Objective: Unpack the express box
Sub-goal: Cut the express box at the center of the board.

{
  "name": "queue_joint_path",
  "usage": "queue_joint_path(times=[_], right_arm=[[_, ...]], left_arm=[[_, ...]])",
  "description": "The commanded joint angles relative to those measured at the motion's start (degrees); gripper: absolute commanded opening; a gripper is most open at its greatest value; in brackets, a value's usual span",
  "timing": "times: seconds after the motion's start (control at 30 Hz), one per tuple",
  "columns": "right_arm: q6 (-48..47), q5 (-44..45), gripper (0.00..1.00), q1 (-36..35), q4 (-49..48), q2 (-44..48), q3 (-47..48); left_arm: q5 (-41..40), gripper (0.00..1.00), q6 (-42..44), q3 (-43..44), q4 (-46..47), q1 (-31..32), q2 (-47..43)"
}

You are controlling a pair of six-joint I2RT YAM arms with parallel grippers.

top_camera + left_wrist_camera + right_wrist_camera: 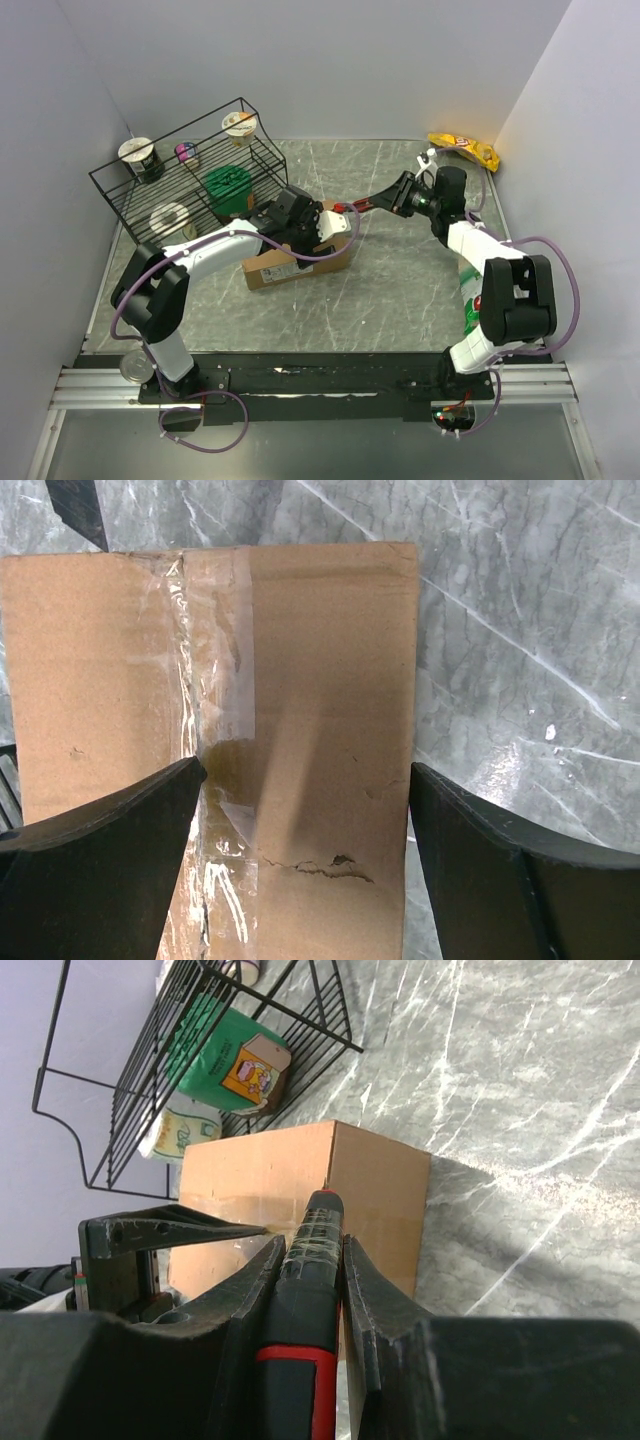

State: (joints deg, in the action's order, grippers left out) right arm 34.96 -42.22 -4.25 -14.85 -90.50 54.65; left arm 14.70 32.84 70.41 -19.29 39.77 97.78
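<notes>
The express box (285,268) is a brown cardboard carton lying mid-table, its top seam covered with clear tape (215,680). My left gripper (322,228) holds the box steady, jaws wide open; in the left wrist view the box (320,660) fills the gap between its fingers (110,870). My right gripper (392,203) is shut on a black-and-red cutter (312,1290). The cutter's tip points at the box's upper edge (370,1185), close beside the left finger (170,1228).
A black wire rack (166,137) at the back left holds cups and a green container (228,185). A yellow snack bag (463,150) lies in the far right corner. A can (133,365) stands by the left base, and a green-white pack (468,290) lies under the right arm.
</notes>
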Motion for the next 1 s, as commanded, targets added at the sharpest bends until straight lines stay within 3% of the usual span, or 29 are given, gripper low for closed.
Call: queue_joint_path(times=[0.0,0.97], right_arm=[[-1.47,-2.34,0.00,-0.85,3.60,4.63,-2.18],[-3.05,0.29,0.00,-0.85,12.29,18.86,-12.46]], left_arm=[[0.24,0.88,-1.90,1.48,0.66,0.13,1.54],[-2.57,0.85,-4.36,2.36,3.12,0.49,3.56]])
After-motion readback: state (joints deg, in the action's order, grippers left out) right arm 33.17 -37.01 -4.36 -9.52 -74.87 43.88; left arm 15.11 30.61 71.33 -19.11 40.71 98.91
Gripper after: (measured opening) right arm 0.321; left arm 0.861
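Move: The taped seam's right end on the box lies about 10 cm to the right hand's left, 2 cm back and 6 cm below; the box's middle is 23 cm left, 4 cm back. From the left hand, that seam end is some 9 cm right, 5 cm ahead, about level, and the box's middle 3 cm ahead, 4 cm left, 5 cm below. The green tub stands 18 cm ahead and 21 cm left of the left hand. The box's right end has the cutter tip brought back along it to the taped seam: the right hand, keeping its grip on the cutter, goes back about 5 cm and slightly right, level. The left hand, fingers spread from seam to front edge, keeps hold of the box and eases about 1 cm right with it. ##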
